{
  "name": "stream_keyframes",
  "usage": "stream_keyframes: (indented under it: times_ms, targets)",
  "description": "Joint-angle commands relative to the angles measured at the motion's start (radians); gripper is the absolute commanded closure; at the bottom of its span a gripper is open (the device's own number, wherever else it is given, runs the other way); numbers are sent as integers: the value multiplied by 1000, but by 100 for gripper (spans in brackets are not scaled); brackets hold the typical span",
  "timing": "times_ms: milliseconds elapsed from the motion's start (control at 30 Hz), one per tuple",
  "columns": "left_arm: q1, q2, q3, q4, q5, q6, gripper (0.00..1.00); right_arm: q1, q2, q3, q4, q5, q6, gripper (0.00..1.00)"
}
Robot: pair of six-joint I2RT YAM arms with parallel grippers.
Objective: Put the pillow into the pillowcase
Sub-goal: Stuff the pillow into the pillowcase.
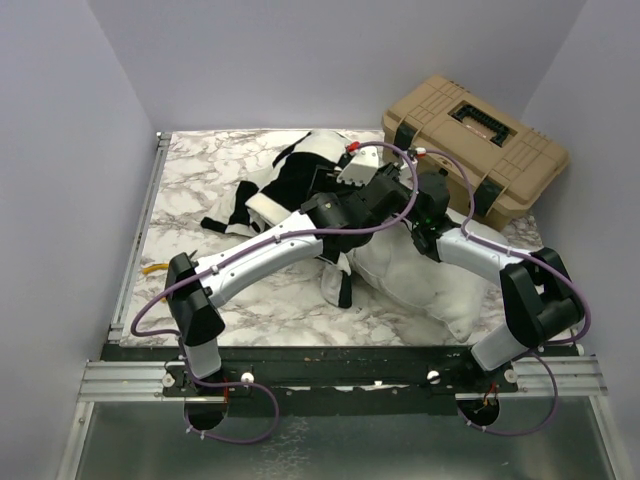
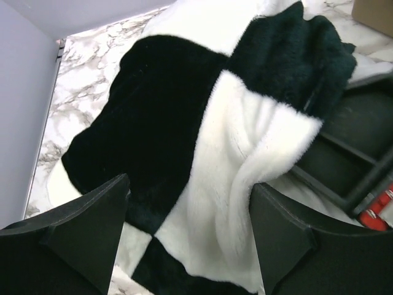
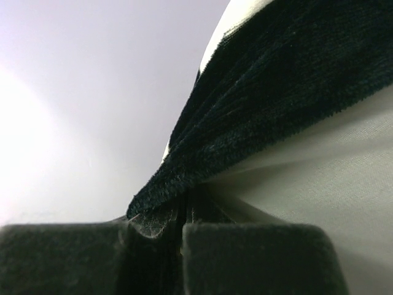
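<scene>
The black-and-white checked pillowcase (image 1: 285, 175) lies crumpled at the middle back of the marble table. The white pillow (image 1: 420, 285) lies in front of it, to the right, partly under both arms. My left gripper (image 2: 190, 230) hovers open just over the pillowcase (image 2: 184, 123). A white fold runs between its wide-apart fingers (image 2: 92, 236), and neither pad presses on it. My right gripper (image 3: 183, 236) is shut on a black edge of the pillowcase (image 3: 276, 104), which rises taut from the jaws. Pale cloth (image 3: 344, 184) shows beneath that edge; I cannot tell whether it is lining or pillow.
A tan toolbox (image 1: 475, 145) stands at the back right, close to the right arm. A metal rail (image 1: 140, 230) borders the table's left side, with a small yellow object (image 1: 152, 268) beside it. Grey walls enclose the left, back and right.
</scene>
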Motion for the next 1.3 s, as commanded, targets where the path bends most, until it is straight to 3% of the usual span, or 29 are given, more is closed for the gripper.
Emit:
stream_keyframes:
  times_ms: [0, 200, 233, 367, 400, 600, 800, 1000, 1267]
  targets:
    - [61, -22, -37, 202, 57, 165, 23, -2, -45, -3, 129, -1, 35, 100]
    - [80, 57, 9, 224, 96, 210, 27, -3, -34, 5, 134, -10, 37, 100]
    - [90, 64, 9, 232, 112, 215, 35, -3, -34, 3, 134, -11, 38, 100]
    - [106, 52, 30, 236, 117, 219, 93, -3, -34, 3, 126, -15, 34, 100]
    - [105, 36, 34, 238, 135, 221, 100, -4, -34, 4, 122, -17, 31, 100]
    - [66, -108, -23, 332, 478, 268, 100, -4, -15, 8, 140, -22, 35, 100]
    - [29, -332, -287, 616, 857, 196, 100, -4, 1, 22, 149, -22, 38, 100]
    - [9, -480, -533, 704, 1011, 149, 100, 15, 21, -9, 186, -24, 56, 100]
    - [-78, -536, -738, 706, 959, 93, 100, 165, 82, -138, 221, -109, -8, 100]
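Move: The fold of pillowcase to grip is about 4 cm ahead of the open left gripper, 2 cm to its right and 3 cm lower. From the left gripper, the black hem corner pinched in the right gripper is roughly 4 cm ahead and 10 cm right, at near its height; the pillow's bulk is some 20 cm right, 13 cm back and 15 cm down. From the right gripper, the fold is about 8 cm left, level fore and aft, and 3 cm lower. Ease the left gripper about 4 cm forward and slightly down, close it on the pillowcase fold, then draw the cloth back some 12 cm and a little right, rising first, then sinking, while turning the wrist clockwise about 40 degrees. Keep the right gripper shut on the black hem and late on bring it back, left and finally down, a few centimetres each. ##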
